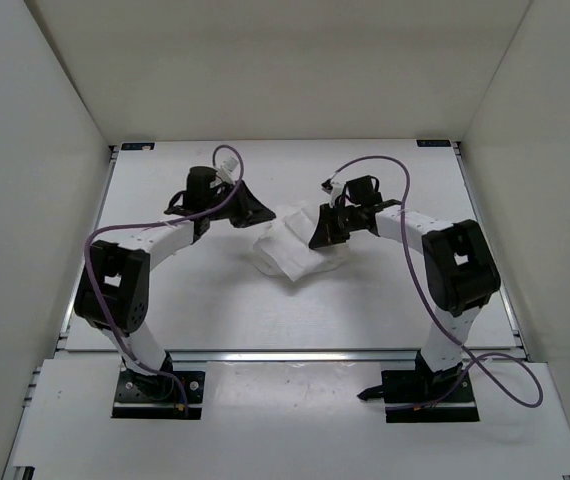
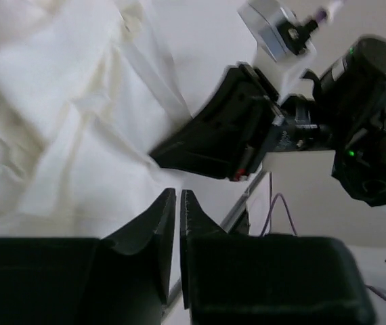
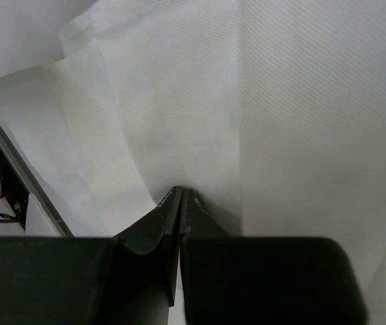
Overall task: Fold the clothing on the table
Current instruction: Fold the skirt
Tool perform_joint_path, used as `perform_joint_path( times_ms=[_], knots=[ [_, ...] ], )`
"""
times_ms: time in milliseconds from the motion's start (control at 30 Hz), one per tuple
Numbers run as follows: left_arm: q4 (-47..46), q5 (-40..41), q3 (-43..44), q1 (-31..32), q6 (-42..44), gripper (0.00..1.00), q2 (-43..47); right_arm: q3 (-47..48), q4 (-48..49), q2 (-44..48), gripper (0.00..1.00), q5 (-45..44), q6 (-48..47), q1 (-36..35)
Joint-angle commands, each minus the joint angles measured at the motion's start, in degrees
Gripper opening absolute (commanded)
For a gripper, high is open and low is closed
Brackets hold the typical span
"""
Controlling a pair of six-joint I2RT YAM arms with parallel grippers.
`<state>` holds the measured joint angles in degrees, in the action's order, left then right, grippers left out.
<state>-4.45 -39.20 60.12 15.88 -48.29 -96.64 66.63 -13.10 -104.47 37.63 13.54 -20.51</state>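
Note:
The white clothing lies bunched in a wrinkled heap in the middle of the table. My left gripper hovers at the heap's left edge. In the left wrist view its jaws stand a narrow slit apart with nothing between them, above the clothing. My right gripper is on the heap's right side. In the right wrist view its tips are shut on a fold of the clothing, which puckers toward them. The right gripper also shows in the left wrist view.
White walls enclose the table on three sides. A metal rail runs along the near edge, and black brackets mark the far corners. Purple cables loop over both arms.

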Motion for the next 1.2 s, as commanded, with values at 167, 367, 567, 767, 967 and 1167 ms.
perform_joint_path(
  times_ms=[167,367,567,767,967,1167],
  knots=[
    [12.25,12.29,3.25,13.12,9.09,0.0,-0.65,-0.98,7.04,-5.13,0.0,1.58,-0.27,-5.24],
    [17.36,17.05,1.15,13.74,12.87,0.0,-2.32,-0.45,6.86,-4.0,0.0,1.05,1.13,-1.74],
    [17.8,18.46,-1.15,12.69,14.54,0.0,-4.95,1.13,6.52,2.68,0.0,0.25,1.93,5.3],
    [19.48,19.96,-0.7,13.3,16.57,0.0,-9.0,-2.37,7.21,2.95,0.0,0.87,2.1,8.65],
    [19.83,20.74,0.26,12.33,17.09,0.0,-8.57,-7.83,8.45,0.77,0.0,-0.19,0.7,6.8],
    [23.51,22.95,2.99,9.18,21.74,0.0,-6.2,-5.9,5.2,1.89,0.0,-0.81,-0.88,7.15]
  ],
)
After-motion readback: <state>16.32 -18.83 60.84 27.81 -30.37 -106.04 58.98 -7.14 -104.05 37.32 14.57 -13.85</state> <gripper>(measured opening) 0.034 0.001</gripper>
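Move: The skirt's near-left edge is about 7 cm back from the left gripper, level sideways and some 14 cm below; the bunched skirt's middle is 3 cm back and 8 cm right of that gripper, its near corner 11 cm back and 6 cm right. The right gripper is over the cloth, the skirt's middle roughly 3 cm to its left and 5 cm below, its right edge about 8 cm to the right. Shut the left gripper in the air while swinging it back and right, then drop it some 14 cm, easing back left and tipping the fingers steeper by about 30 degrees, until the closed tips rest on the skirt's near-left edge. With the right fingers still shut, dip back and left, sweep forward and right across the cloth while rising, then draw back and sink near its right edge. ##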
